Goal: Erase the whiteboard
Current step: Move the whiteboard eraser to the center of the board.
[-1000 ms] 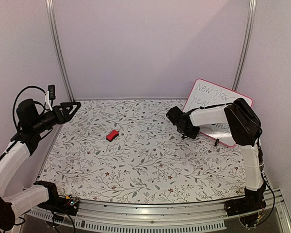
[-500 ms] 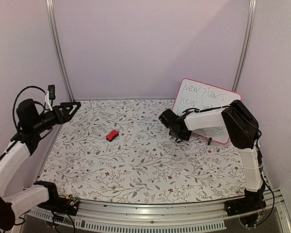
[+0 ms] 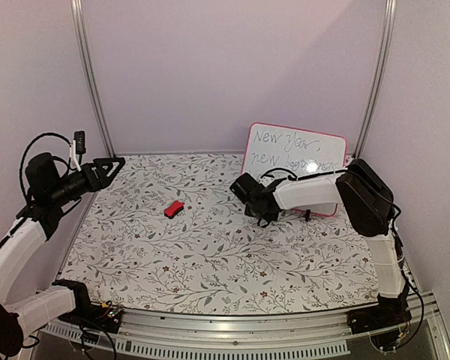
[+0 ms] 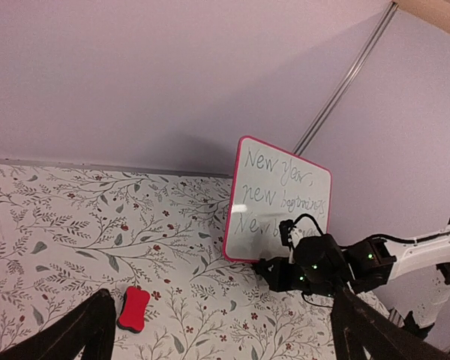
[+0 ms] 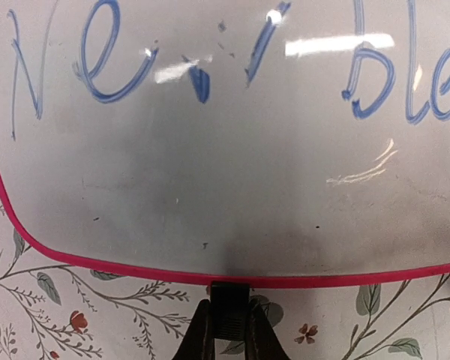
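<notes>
The whiteboard (image 3: 294,154) has a pink-red rim and blue handwriting, and stands upright at the back right of the table. It also fills the right wrist view, where the whiteboard (image 5: 225,150) shows its lower rim. My right gripper (image 5: 229,319) is shut on a small black clip foot (image 5: 229,294) under that rim. Seen from above, the right gripper (image 3: 261,208) sits low in front of the board. My left gripper (image 3: 109,166) hangs open at the far left, well away from the whiteboard (image 4: 277,202), with nothing between its fingers (image 4: 82,334).
A small red eraser block (image 3: 174,208) lies on the floral tablecloth (image 3: 210,255), left of centre; the eraser (image 4: 133,308) also shows in the left wrist view. Metal posts (image 3: 90,82) stand at the back corners, and pale walls close in the table.
My right arm has carried the whiteboard leftward from the right wall toward the back middle, turning it more upright and square to the camera. The left arm has not moved.
</notes>
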Robot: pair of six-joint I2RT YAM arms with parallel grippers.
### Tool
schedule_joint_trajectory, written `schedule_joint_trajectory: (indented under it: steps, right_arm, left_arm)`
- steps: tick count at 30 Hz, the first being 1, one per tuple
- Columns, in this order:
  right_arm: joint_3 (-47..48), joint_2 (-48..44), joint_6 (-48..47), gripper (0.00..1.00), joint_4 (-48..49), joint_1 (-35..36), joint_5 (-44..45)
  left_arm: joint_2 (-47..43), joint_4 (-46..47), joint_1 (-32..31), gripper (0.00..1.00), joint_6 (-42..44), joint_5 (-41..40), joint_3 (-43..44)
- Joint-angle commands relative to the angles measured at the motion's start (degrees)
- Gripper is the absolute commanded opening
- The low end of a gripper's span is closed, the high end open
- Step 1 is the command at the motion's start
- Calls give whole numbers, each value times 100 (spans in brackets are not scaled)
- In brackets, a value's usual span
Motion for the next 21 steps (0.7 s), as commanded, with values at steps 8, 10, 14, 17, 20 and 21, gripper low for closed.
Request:
schedule_joint_trajectory:
  steps: [8, 10, 14, 17, 20, 21]
  right_arm:
    - [208, 332, -979, 0, 832, 512, -491]
    - [222, 363, -1101, 0, 931, 566, -545]
    - [226, 396, -1351, 1, 1147, 656, -678]
    - [231, 417, -1580, 0, 1319, 719, -809]
    - [282, 453, -1788, 0, 1376, 786, -911]
    - [301, 469, -1838, 0, 1398, 805, -924]
  left_arm:
    - [-75, 84, 33, 100, -7, -4, -47]
    - [-81, 84, 41, 100, -11, -2, -48]
    - [-88, 84, 33, 100, -8, -4, -51]
    - [-75, 83, 41, 100, -12, -4, -52]
    - [-79, 76, 38, 100, -12, -4, -50]
    - [-81, 76, 38, 100, -12, 1, -49]
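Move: The right hand already grips the black clip near the left end of the whiteboard's near edge. The middle of the table, where the board is being taken, lies about 8 cm to its left and 3 cm nearer. The whiteboard's middle is some 9 cm right, 7 cm ahead and 7 cm higher; the second clip is 13 cm right, 3 cm nearer; the red eraser 25 cm left, 2 cm nearer. From the idle left hand the table's middle is roughly 23 cm right, 8 cm ahead, 30 cm down. Keeping its pinch on the black clip, the right hand drags the whiteboard left, about 8 cm at a steady pace, towards the table's middle and the eraser. It draws back slightly on the way, stays level just above the table, and turns about 20 degrees counter-clockwise, swinging the board with it. ##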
